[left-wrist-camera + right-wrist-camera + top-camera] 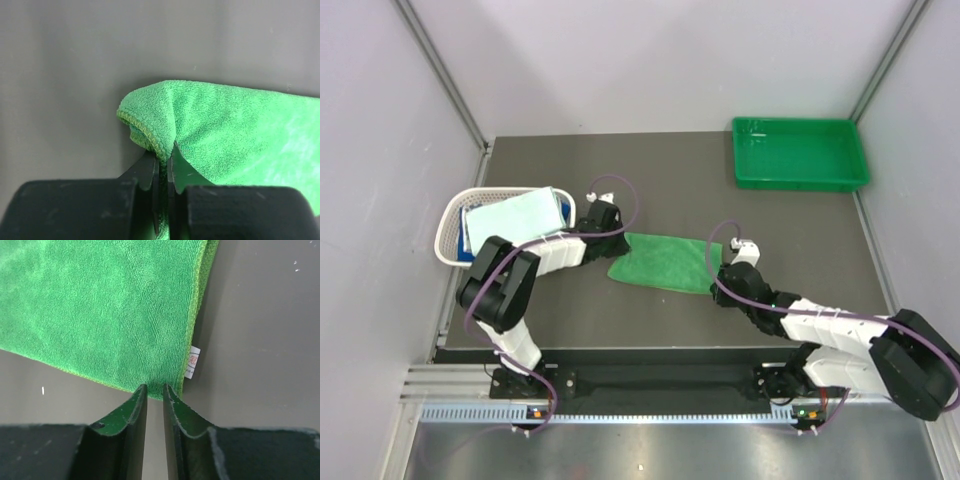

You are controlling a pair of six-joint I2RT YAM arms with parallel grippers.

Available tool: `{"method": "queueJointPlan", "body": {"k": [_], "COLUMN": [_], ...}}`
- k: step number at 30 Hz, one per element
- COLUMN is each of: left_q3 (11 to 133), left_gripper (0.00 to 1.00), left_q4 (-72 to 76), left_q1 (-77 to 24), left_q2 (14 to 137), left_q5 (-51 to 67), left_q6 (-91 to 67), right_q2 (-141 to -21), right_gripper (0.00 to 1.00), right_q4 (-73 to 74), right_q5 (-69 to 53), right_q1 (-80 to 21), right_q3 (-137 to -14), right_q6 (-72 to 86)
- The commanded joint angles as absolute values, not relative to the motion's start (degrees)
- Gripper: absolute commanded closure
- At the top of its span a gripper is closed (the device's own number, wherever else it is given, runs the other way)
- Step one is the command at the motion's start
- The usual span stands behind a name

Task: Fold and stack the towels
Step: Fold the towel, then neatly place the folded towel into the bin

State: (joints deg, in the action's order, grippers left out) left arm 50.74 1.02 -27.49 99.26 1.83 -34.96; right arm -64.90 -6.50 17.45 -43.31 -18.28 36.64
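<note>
A bright green towel [665, 262] lies folded into a flat strip on the middle of the dark table. My left gripper [612, 232] is at its far left corner. In the left wrist view the left gripper [166, 152] is shut on that corner of the green towel [225, 130], which bunches up over the fingertips. My right gripper [720, 272] sits at the towel's right end. In the right wrist view the right gripper [152, 387] has its jaws a narrow gap apart, the tips at the hem of the green towel [100, 310] near its white label [192, 361]. A pale mint-white towel [520, 213] lies in the basket.
A white lattice basket [450, 240] stands at the table's left edge, with a bit of blue cloth [566, 208] showing beside the mint towel. A rigid green tray [800, 152] sits at the far right corner. Grey walls close in both sides.
</note>
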Motion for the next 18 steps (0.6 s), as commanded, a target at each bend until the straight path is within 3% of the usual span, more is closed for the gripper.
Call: {"method": "queueJointPlan", "body": {"k": [1,9,18], "left_q3": [51.31,67.57,84.27], "left_gripper": [1.00,1.00,1.00], "left_q4": [-11.42,-32.49,-47.10], "left_q1": [-29.79,-34.63,-35.95], "left_q2": [101.35,100.11,98.26], "left_q5": [-4.10,-24.07,-40.59], "left_q6": [-34.46,-32.17,-28.13], "right_q2": [-62.06,-55.03,-50.71], "right_gripper": [0.80,0.51,0.47], "right_q4": [-5.55,4.03,6.77], "right_q5": [17.14,16.79,15.56], "right_q1": [-42.71,-42.54,-42.45], "right_q3": [-18.81,-28.82,-34.01], "right_q6": [36.21,30.94,27.60]}}
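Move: The left hand already has the left short edge of the folded green towel pinched, with the towel's middle about 9 cm to its right and 3 cm back. The white basket with the pale folded towels lies some 25 cm to its left and 5 cm farther out. The right hand is just over the towel's near right corner. From that hand the towel's middle is about 12 cm left and 6 cm ahead, and the basket some 46 cm left and 13 cm ahead. The left hand keeps its pinch on the towel's left edge and, after a short hesitation, lifts it about 9 cm while drawing it left towards the white basket, rolling some 30 degrees so that the fingertips swing left and lose their rightward slant. The right hand rises about 12 cm almost straight up off the near right corner, its slightly parted fingers opening to about half and their tips tilting up a little. ##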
